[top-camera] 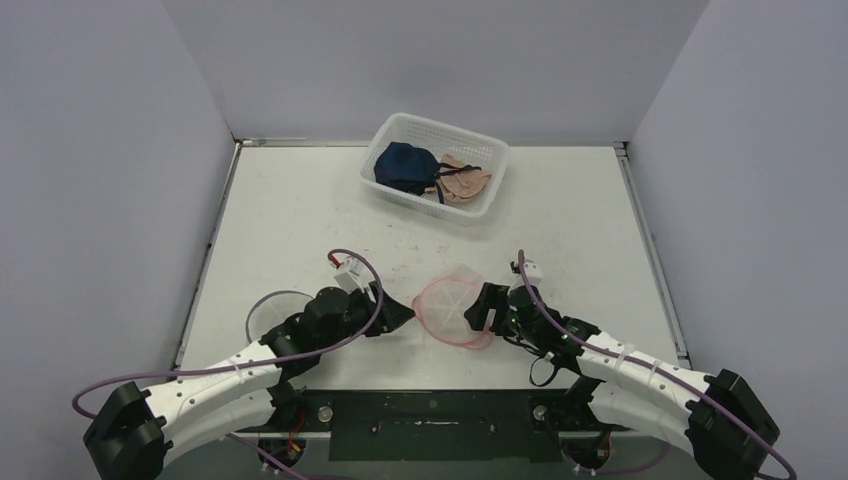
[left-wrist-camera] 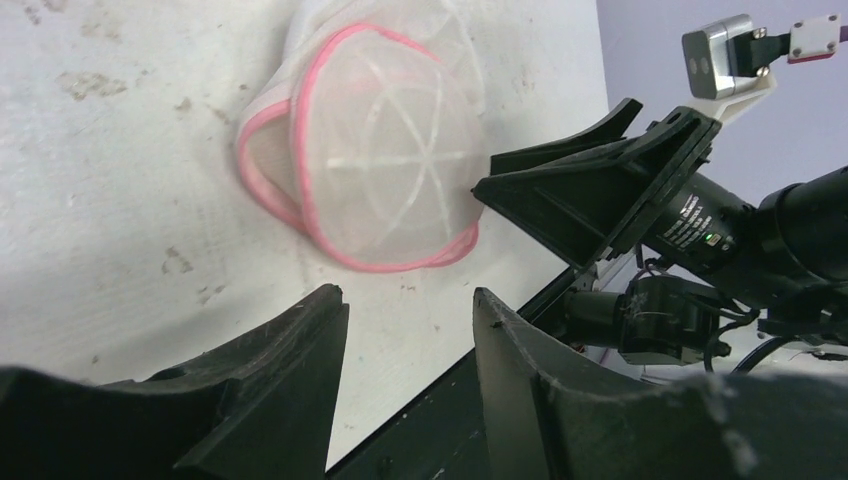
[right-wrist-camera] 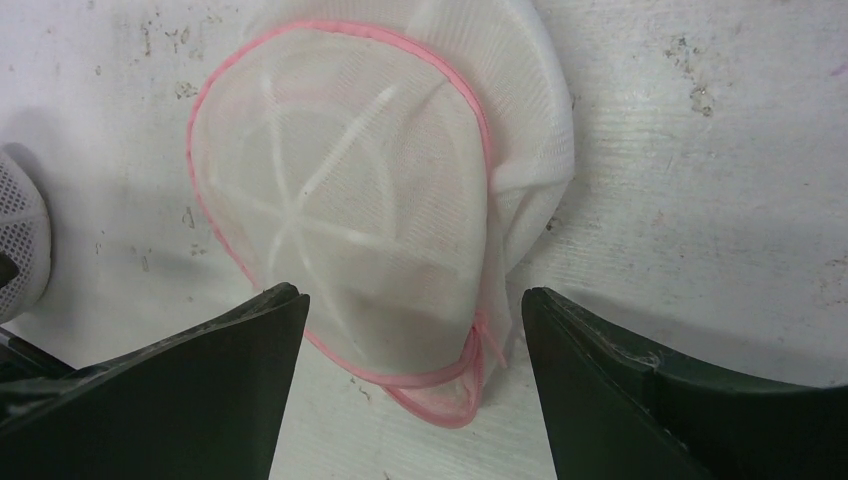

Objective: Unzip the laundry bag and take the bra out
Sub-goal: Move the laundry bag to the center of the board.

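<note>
The laundry bag (top-camera: pixel 452 308), a domed white mesh pouch with pink trim, lies on the table between my two grippers. Only white ribs show through the mesh (right-wrist-camera: pixel 350 200). The pink trim has a small pull near its bottom edge (right-wrist-camera: pixel 487 345). A beige bra (top-camera: pixel 463 184) lies in the basket at the back, beside a navy garment (top-camera: pixel 402 165). My left gripper (top-camera: pixel 405 315) (left-wrist-camera: pixel 410 300) is open just left of the bag (left-wrist-camera: pixel 385 150), holding nothing. My right gripper (top-camera: pixel 478 308) (right-wrist-camera: pixel 415 300) is open at the bag's right side, fingers wide and off the mesh.
A white plastic basket (top-camera: pixel 400 128) stands at the back centre of the table. A round translucent thing (top-camera: pixel 268 303) lies partly under the left arm. Grey walls enclose the table on three sides. The black base rail (top-camera: pixel 430 420) runs along the near edge.
</note>
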Controlling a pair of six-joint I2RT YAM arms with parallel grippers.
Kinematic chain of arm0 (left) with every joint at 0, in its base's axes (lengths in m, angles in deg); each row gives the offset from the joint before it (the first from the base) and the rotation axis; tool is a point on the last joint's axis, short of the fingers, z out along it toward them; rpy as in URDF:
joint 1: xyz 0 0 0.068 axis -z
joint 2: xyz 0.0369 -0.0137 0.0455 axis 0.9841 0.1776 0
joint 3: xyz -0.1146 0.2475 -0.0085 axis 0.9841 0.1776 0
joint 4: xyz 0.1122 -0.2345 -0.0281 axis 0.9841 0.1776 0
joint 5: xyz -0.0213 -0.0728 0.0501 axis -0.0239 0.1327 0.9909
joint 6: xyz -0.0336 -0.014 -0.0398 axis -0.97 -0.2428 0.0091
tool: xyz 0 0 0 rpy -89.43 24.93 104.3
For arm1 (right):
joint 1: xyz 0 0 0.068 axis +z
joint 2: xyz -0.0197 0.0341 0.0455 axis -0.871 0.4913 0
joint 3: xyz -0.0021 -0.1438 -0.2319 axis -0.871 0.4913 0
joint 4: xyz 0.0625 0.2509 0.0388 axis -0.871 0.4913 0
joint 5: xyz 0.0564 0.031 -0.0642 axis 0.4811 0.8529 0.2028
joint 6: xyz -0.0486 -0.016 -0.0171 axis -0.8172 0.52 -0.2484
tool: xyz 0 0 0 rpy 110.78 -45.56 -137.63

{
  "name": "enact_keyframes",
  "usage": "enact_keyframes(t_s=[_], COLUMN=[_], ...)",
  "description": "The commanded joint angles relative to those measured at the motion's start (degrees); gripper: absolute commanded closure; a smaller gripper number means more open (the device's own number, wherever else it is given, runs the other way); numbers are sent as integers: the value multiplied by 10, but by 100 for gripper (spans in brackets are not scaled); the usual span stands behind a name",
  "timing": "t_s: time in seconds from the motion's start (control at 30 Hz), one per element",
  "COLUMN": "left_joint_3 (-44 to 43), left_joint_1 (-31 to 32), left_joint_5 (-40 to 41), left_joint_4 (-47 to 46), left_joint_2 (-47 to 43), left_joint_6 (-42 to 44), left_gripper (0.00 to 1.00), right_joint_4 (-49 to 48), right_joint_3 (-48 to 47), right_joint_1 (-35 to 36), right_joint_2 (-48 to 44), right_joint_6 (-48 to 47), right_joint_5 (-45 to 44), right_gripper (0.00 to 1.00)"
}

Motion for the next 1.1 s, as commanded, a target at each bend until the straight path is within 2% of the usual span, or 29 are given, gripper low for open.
enact_keyframes(t_s=[0.0, 0.27, 0.33, 0.43, 0.57, 0.77, 0.93, 1.07], left_joint_3=[26, 41, 41, 42, 42, 32, 24, 24], left_joint_1=[-4, -3, -3, -4, -3, -3, -4, -5], left_joint_5=[22, 21, 20, 20, 22, 29, 31, 31], left_joint_4=[35, 39, 40, 43, 53, 71, 106, 111], left_joint_2=[-45, -72, -74, -78, -92, -116, -130, -138], left_joint_6=[-16, -24, -24, -24, -24, -24, -20, -20], left_gripper=[53, 52, 52, 52, 52, 52, 52, 52], right_joint_4=[-34, -74, -85, -99, -107, -67, 24, 91], right_joint_3=[-8, 17, 26, 38, 49, 45, 24, -1], right_joint_1=[-5, -4, -4, -4, -4, -7, -29, -88], right_joint_2=[28, 85, 96, 107, 97, 43, -40, -100], right_joint_6=[19, 49, 53, 59, 67, 69, 71, 61], right_joint_5=[11, 18, 16, 17, 12, -18, -63, -88], right_gripper=[19, 21, 25, 42, 69, 93, 95, 95])
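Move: The right hand is open, and the middle of the pink-rimmed laundry bag lies about 3 cm ahead of it, 5 cm to its left and 4 cm below, its near right edge almost under the fingers. The white basket stands roughly 37 cm ahead and 9 cm left of this hand. From the left hand, empty and higher up, the bag's middle is some 5 cm ahead, 10 cm to the right and 10 cm below. The right hand sinks about 3.5 cm onto the near right edge of the pink-rimmed bag with wide-open fingers, which close on the way down and pinch a fold of mesh and rim; it then rises some 3 cm, drawing the held fold about 3 cm to the right and a little forward while turning some 10 degrees clockwise. Meanwhile the left hand, touching nothing, draws away from the bag to the left and somewhat back, dipping slightly, with its fingers staying half open. ##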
